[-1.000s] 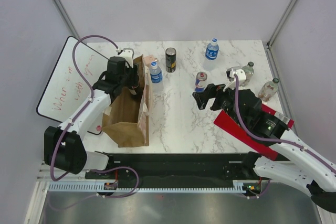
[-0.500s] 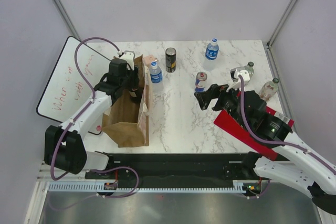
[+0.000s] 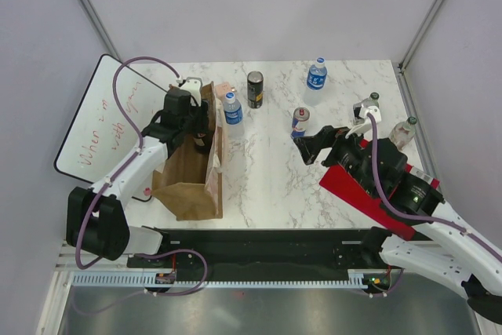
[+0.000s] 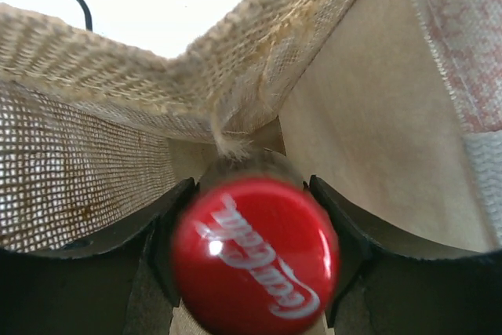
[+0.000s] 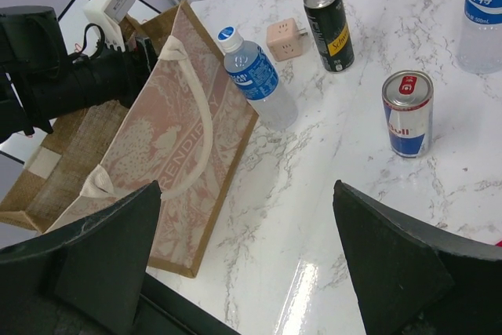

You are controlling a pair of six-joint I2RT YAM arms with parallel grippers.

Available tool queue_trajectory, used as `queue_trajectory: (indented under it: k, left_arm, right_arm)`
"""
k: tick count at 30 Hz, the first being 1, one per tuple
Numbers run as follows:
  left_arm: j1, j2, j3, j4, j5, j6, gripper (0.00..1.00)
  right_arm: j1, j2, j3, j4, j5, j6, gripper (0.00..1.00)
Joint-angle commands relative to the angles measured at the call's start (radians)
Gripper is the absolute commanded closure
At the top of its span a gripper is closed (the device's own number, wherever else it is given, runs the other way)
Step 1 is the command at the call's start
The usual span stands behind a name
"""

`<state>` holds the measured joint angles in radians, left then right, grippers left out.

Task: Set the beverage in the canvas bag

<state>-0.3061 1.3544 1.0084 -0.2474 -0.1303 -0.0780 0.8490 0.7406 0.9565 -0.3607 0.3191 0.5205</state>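
The canvas bag [image 3: 188, 178] stands upright at the table's left, tan with a pink printed side [image 5: 157, 147]. My left gripper [image 3: 198, 125] reaches into its open top. In the left wrist view its two black fingers [image 4: 176, 209] press either side of a beverage bottle with a red Coca-Cola cap [image 4: 255, 260]. The bottle is inside the bag, between the woven wall [image 4: 78, 186] and the smooth wall. My right gripper [image 3: 307, 147] hovers over the middle of the table, wide open and holding nothing [image 5: 245, 190].
A blue-label water bottle [image 3: 232, 107] stands against the bag's right side. A black can [image 3: 255, 89], a Red Bull can [image 3: 300, 121], another water bottle [image 3: 316, 74] and two clear bottles [image 3: 402, 132] stand further right. A whiteboard [image 3: 98, 123] lies left of the bag.
The right arm has barely moved, still open. The left gripper has stayed over the bag's opening with the bottle.
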Motion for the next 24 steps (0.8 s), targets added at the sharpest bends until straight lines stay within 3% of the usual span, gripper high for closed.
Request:
queue_trajectory:
  k: [1,13,21,24]
  left_arm:
    - [-0.002,-0.041,0.024,0.168,-0.034,-0.017,0.34]
    - [-0.002,-0.098,0.042,0.126,-0.037,-0.023,0.26]
    - [-0.002,-0.19,0.153,-0.036,0.018,-0.016,0.19]
    - [-0.002,-0.234,0.206,-0.108,0.067,-0.003,0.06]
  right_arm:
    - [0.004,-0.023,0.044,0.005,-0.002,0.027,0.02]
    - [0.002,-0.024,0.062,-0.02,0.001,0.046,0.02]
    - [0.002,0.045,0.091,-0.086,0.038,0.061,0.02]
    - [0.002,0.078,0.11,-0.115,0.067,0.046,0.02]
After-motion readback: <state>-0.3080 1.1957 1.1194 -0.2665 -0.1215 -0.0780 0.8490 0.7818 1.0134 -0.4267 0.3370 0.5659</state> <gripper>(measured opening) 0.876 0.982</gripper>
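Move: Inside the far end of the canvas bag, the left fingers are still round the neck of the cola bottle, whose middle lies about 6 cm straight below the hand. The water bottle just outside the bag stands some 8 cm to the hand's right and 4 cm ahead, the dark can about 14 cm right and 12 cm ahead. From the idle right hand the cola bottle is roughly 16 cm ahead, 24 cm left and 22 cm lower. Spreading its fingers off the cola bottle's neck, the left hand lets go and rises out of the bag, about 10 cm in all, slowly at first with a slight nudge forward, then faster and almost straight up with a little draw back. The wrist tips the fingers up by some 15 degrees while they keep opening to nearly wide. ##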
